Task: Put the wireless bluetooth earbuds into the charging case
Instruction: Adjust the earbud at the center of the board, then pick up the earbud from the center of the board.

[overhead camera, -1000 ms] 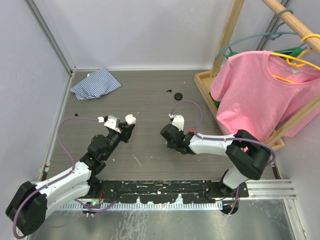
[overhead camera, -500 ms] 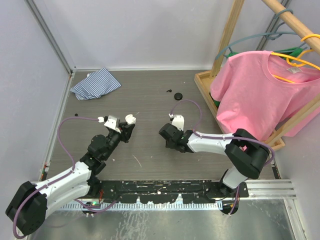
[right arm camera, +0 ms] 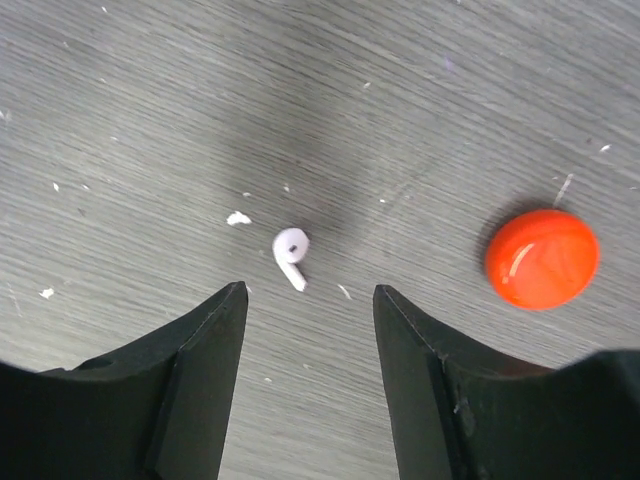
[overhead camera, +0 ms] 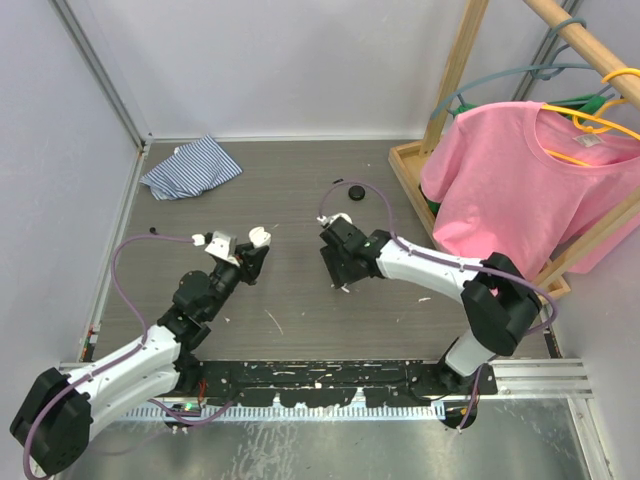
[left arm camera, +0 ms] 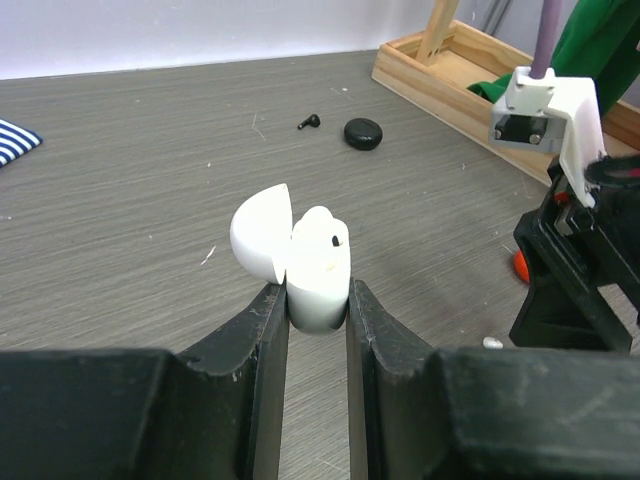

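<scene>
My left gripper point(left arm camera: 310, 296) is shut on a white charging case point(left arm camera: 318, 268), held above the table with its lid point(left arm camera: 262, 234) flipped open; a white earbud point(left arm camera: 322, 232) seems to sit in it. In the top view this case point(overhead camera: 262, 237) is left of centre. My right gripper point(right arm camera: 310, 295) is open and points down at the table. A loose white earbud point(right arm camera: 290, 255) lies flat just beyond its fingertips, touching neither. A red round case point(right arm camera: 542, 257) lies to the right of that earbud. The right gripper point(overhead camera: 345, 270) is at mid-table.
A black round case point(overhead camera: 355, 194) and a small black earbud point(overhead camera: 339, 182) lie farther back. A striped cloth point(overhead camera: 190, 167) is at the back left. A wooden rack point(overhead camera: 408, 178) with a pink shirt point(overhead camera: 520, 190) on hangers stands at the right.
The right gripper's jaws have gone from shut to open, and its wrist has swung toward the back. The left arm and the case have stayed put.
</scene>
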Controlling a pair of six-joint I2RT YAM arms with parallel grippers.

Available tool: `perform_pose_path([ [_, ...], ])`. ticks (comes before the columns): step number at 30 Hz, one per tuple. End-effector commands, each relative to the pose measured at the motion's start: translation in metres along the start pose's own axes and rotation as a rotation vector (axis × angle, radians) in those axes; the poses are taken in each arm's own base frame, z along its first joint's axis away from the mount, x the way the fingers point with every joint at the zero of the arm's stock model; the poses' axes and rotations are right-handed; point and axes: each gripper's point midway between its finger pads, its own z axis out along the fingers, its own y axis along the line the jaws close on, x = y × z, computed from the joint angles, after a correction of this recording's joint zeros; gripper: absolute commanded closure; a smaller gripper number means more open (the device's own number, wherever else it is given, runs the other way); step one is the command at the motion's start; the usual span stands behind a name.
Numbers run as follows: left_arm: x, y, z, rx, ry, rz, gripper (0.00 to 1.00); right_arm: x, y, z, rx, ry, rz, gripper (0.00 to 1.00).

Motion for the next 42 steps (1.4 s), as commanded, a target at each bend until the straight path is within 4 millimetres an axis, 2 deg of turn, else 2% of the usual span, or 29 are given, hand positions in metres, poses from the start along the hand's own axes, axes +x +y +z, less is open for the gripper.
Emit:
perform_pose_path([
  [1, -0.023, -0.002, 0.0, 0.007, -0.081, 0.008, 1.0, -0.013, -0.006, -0.015, -0.065, 0.063, -0.174, 0.41],
  [8, -0.023, -0.001, 0.0, 0.002, -0.082, 0.011, 1.0, -0.008, -0.007, 0.0, -0.055, 0.211, -0.306, 0.44],
  [18, -0.024, 0.001, -0.001, -0.009, -0.086, 0.011, 1.0, -0.01, 0.007, 0.02, -0.096, 0.304, -0.343, 0.57],
  [42, -0.026, -0.001, -0.002, 0.001, -0.091, 0.009, 1.0, 0.012, 0.02, 0.037, -0.09, 0.405, -0.37, 0.65],
])
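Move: The white earbud lies on the board almost straight under the right hand, about 5 cm down and 1 cm to its left. The red case stands some 4 cm ahead of the right hand, 8 cm to its right and 5 cm below. The open white case, held by the left hand, is about 4 cm ahead, 16 cm to the left and 12 cm above. From the left hand the earbud lies 16 cm right, 2 cm back and 17 cm below. Down around the white earbud the right fingers come, one tip on either side of it, though firm contact can't be seen. The hand first rises about 1 cm and eases forward, then sinks some 5 cm and comes back over the bud, tipping until the fingers point almost straight down and turning some 20 degrees counter-clockwise; the open fingers narrow without shutting. The left hand keeps holding the white case. ##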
